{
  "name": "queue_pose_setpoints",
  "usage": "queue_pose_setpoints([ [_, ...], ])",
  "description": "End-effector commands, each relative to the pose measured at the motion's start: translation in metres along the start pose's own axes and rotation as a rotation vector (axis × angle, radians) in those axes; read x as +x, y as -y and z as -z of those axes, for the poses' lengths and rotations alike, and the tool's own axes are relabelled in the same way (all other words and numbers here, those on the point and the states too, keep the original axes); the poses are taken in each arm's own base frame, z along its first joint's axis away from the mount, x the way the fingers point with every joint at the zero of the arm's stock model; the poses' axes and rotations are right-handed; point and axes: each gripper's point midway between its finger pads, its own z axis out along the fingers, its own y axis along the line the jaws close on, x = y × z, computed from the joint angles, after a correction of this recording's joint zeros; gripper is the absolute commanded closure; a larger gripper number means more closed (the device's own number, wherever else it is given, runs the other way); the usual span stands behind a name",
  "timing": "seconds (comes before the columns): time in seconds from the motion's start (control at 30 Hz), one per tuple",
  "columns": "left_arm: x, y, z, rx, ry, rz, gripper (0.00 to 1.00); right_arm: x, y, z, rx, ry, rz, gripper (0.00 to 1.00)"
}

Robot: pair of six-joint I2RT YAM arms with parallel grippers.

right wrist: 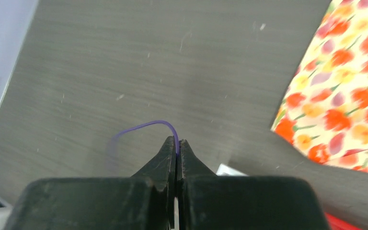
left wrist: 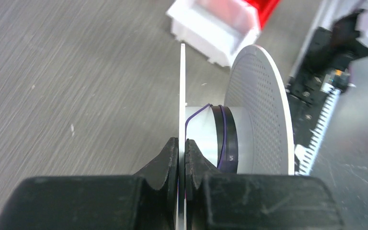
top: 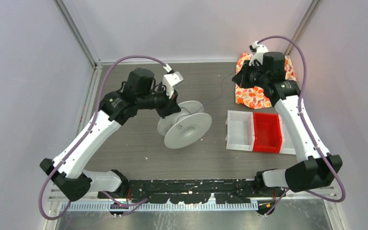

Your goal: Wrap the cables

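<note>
A white spool (top: pixel 184 127) hangs tilted above the table's middle. My left gripper (top: pixel 172 108) is shut on its thin near flange (left wrist: pixel 182 86), the fingertips (left wrist: pixel 171 149) pinching the disc edge on both sides. A few turns of thin purple cable (left wrist: pixel 226 136) sit on the hub beside a dark band, in front of the perforated far flange (left wrist: pixel 258 115). The cable (top: pixel 216 97) runs as a faint dark thread from the spool towards my right gripper (top: pixel 237 79). In the right wrist view that gripper (right wrist: pixel 178 142) is shut on the cable (right wrist: pixel 143 125), which arcs off to the left.
A white bin (top: pixel 239 130) and a red bin (top: pixel 267 132) stand side by side right of the spool. A floral cloth (top: pixel 249 95) lies at the back right under the right arm. Pale walls close in the table on three sides.
</note>
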Motion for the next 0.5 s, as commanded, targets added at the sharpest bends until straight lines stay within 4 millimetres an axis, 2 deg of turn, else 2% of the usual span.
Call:
queue_pose_setpoints([
  [0.0,-0.017,0.041,0.033,0.194,0.075,-0.116,0.99,0.011,-0.023,-0.012,-0.151,-0.011,-0.077,0.99],
  [0.17,-0.012,0.046,0.043,0.22,0.011,-0.127,0.99,0.013,-0.024,-0.014,-0.157,0.015,-0.118,0.99],
  [0.23,-0.017,0.043,0.043,0.194,0.027,-0.12,0.99,0.017,-0.024,-0.015,-0.16,-0.001,-0.127,0.99],
  [0.37,-0.044,0.027,0.05,0.076,0.118,-0.106,1.0,0.04,-0.023,-0.015,-0.167,-0.048,-0.15,0.99],
  [0.47,-0.068,0.009,0.057,-0.004,0.197,-0.058,1.0,0.068,-0.022,-0.011,-0.166,-0.091,-0.174,1.0],
])
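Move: The spool, held by its far flange, has its middle about 5 cm right of the left hand, 2 cm nearer the base and 5 cm lower. From the right hand, which holds the cable end, it lies roughly 20 cm left, 15 cm back and 6 cm down. The white compartment of the tray is about 9 cm right of the right hand, 5 cm back and 29 cm below; the flowered cloth is some 22 cm right, 18 cm ahead and 30 cm down. The cable end, still pinched in the right fingers, is lowered about 5 cm, mostly at the start, and carried a little left, the hand tipping down and rolling about 10 degrees. The spool keeps its place in the left grip while that hand draws it back some 4 cm and slightly up, turning a little clockwise, then partly back. ##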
